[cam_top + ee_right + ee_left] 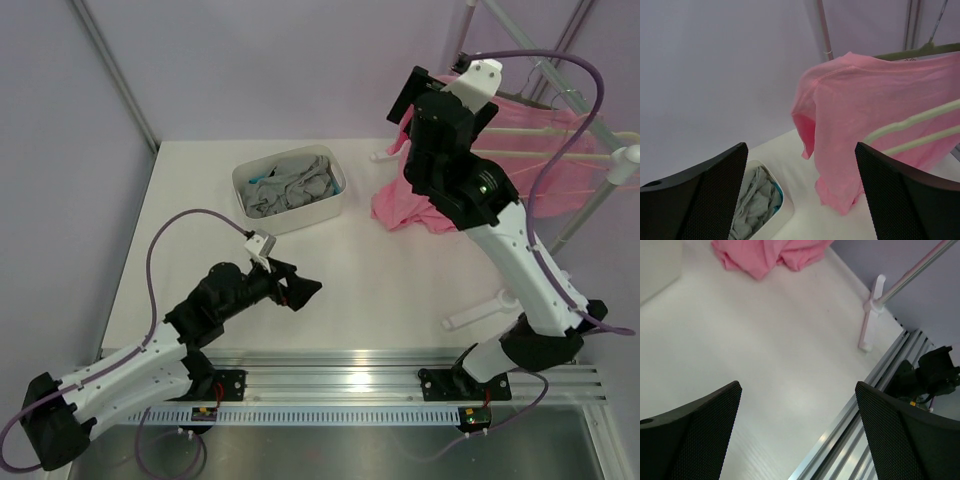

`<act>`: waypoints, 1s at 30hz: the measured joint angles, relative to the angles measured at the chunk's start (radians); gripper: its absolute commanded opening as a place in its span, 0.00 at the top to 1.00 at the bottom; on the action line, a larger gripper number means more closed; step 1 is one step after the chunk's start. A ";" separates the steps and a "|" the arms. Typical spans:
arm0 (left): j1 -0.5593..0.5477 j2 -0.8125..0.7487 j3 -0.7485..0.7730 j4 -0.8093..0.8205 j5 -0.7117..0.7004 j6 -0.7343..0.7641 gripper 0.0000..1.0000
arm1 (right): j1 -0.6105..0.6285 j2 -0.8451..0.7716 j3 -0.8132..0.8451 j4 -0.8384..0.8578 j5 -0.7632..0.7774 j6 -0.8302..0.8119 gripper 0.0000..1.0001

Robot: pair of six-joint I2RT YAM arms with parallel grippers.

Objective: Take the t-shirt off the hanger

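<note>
The bright pink t-shirt [540, 150] hangs at the back right, its lower end bunched on the table [405, 205]. In the right wrist view the t-shirt [865, 115] drapes over the dark hanger [920, 50], whose shoulder line and hook show at the top right. My right gripper [405, 100] is raised in front of the shirt, open and empty [800, 200], and does not touch the fabric. My left gripper [300, 287] is open and empty low over the table's middle [797, 440]. The shirt's bunched end shows far off in the left wrist view [765, 255].
A white tub [243, 200] of grey clothes [290, 185] stands left of the shirt, also in the right wrist view [785, 215]. Cream hanger bars [910, 122] cross the shirt's front. The rack's pole [585, 195] and white foot [480, 310] stand at the right.
</note>
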 measured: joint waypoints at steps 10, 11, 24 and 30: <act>0.000 -0.011 -0.097 0.099 0.061 -0.054 0.01 | -0.094 0.286 0.116 0.266 0.154 -0.129 0.04; 0.000 -0.011 -0.097 0.110 0.072 -0.060 0.01 | -0.100 0.315 0.130 0.311 0.178 -0.167 0.05; 0.000 0.036 -0.140 0.243 0.184 -0.142 0.01 | -0.192 0.797 0.506 1.315 0.390 -1.085 0.04; 0.000 0.029 -0.140 0.247 0.190 -0.143 0.01 | -0.247 0.792 0.396 1.396 0.425 -1.112 0.04</act>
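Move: The t-shirt's left shoulder and sleeve hang about 17 cm ahead of my right hand, 9 cm to its right and a little below it. The empty front hanger's left end is roughly 7 cm ahead, 11 cm right and 7 cm lower. The rack's rear post stands some 34 cm ahead and 16 cm right. From my left hand, the shoulder is about 33 cm ahead, 22 cm right and 25 cm up. I swing my right hand in round the outer side of the t-shirt's left shoulder: about 16 cm forward first, then bending right and down by some 5 cm each. Meanwhile I turn it about 40 degrees clockwise, so the open fingers face right across the shoulder. My left hand dips and draws back about 3 cm, open and empty. ##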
